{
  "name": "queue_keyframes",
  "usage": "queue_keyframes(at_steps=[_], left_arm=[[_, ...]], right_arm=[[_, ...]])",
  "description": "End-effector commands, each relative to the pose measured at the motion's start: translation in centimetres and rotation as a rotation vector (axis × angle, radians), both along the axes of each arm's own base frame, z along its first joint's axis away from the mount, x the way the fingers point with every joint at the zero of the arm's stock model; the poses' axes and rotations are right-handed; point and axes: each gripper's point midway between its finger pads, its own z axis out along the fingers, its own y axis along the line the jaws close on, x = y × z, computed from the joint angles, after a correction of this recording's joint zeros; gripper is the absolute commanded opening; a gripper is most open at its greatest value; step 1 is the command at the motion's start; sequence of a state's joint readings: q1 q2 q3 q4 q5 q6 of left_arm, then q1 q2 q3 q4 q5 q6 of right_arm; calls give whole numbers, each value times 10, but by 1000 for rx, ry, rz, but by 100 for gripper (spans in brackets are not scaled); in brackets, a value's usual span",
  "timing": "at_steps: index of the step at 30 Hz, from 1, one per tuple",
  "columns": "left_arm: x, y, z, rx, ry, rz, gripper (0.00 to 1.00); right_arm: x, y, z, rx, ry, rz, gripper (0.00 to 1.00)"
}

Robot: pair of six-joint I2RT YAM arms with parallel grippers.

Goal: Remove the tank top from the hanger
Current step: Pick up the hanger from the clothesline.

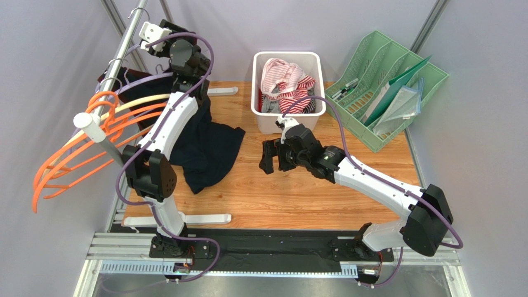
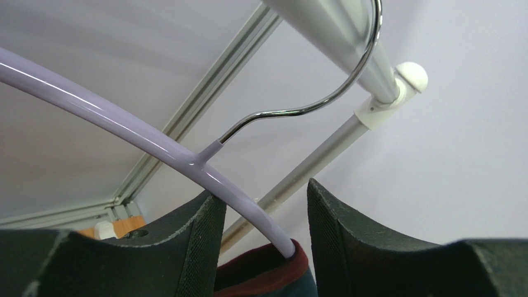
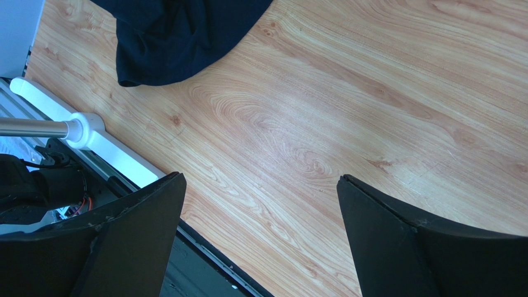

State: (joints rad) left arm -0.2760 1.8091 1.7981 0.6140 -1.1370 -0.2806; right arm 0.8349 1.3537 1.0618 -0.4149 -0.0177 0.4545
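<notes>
A pale lavender hanger [image 2: 124, 120] hangs by its chrome hook [image 2: 322, 99] from the silver rail [image 2: 347, 43] at the back left. The dark navy tank top [image 1: 207, 145] hangs from it and trails onto the wooden table [image 1: 291, 192]. Its red-trimmed strap [image 2: 272, 272] sits on the hanger arm. My left gripper [image 2: 263, 192] is up at the rail, jaws apart. The hanger arm and strap pass between them, the arm touching only the left finger [image 2: 186, 247]. My right gripper [image 1: 272, 158] hovers open over bare wood [image 3: 260, 178], right of the tank top's hem [image 3: 180, 37], holding nothing.
Several orange hangers [image 1: 74, 148] fan out from the rail's near end at the left. A white bin [image 1: 260, 111] of striped clothes stands at the back centre. A green file rack [image 1: 396, 86] is at the back right. The silver rail's white foot [image 1: 180, 219] lies near the front edge.
</notes>
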Motion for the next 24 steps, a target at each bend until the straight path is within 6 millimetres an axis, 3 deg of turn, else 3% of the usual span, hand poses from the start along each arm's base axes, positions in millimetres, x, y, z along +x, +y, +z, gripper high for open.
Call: queue_keyframes(at_steps=[1, 11, 20, 24], left_arm=[[-21, 9, 42, 11, -161, 13, 56], [-23, 11, 40, 21, -191, 10, 42], [-25, 4, 47, 40, -215, -45, 13], [-24, -2, 50, 40, -229, -82, 6]], right_arm=[[6, 9, 19, 44, -47, 11, 100], [7, 5, 17, 33, -51, 2, 100], [7, 7, 14, 44, -42, 4, 100], [7, 7, 13, 45, -39, 6, 100]])
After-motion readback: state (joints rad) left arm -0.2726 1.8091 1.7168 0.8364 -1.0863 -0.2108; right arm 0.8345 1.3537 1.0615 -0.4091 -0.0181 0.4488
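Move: The lavender hanger carrying the black tank top hangs by its hook on the clothesline. Its neck sits about 2 cm back and 2 cm left of the left hand, some 1 cm higher, with its bar already between the half-open fingers. The clothesline passes roughly 5 cm to the hand's left and 9 cm above. An empty lavender hanger hangs some 12 cm back and 3 cm left, about level. From the right hand the neck lies around 27 cm ahead, 33 cm left and 30 cm higher. The lavender hanger's bar, just beside its neck, gets pinched by the left hand: the half-open fingers close nearly shut on it. Meanwhile the hand rises about 1.5 cm and draws back some 1 cm, tipping up 5 degrees, then sinks and eases forward again, ending almost where it began. ##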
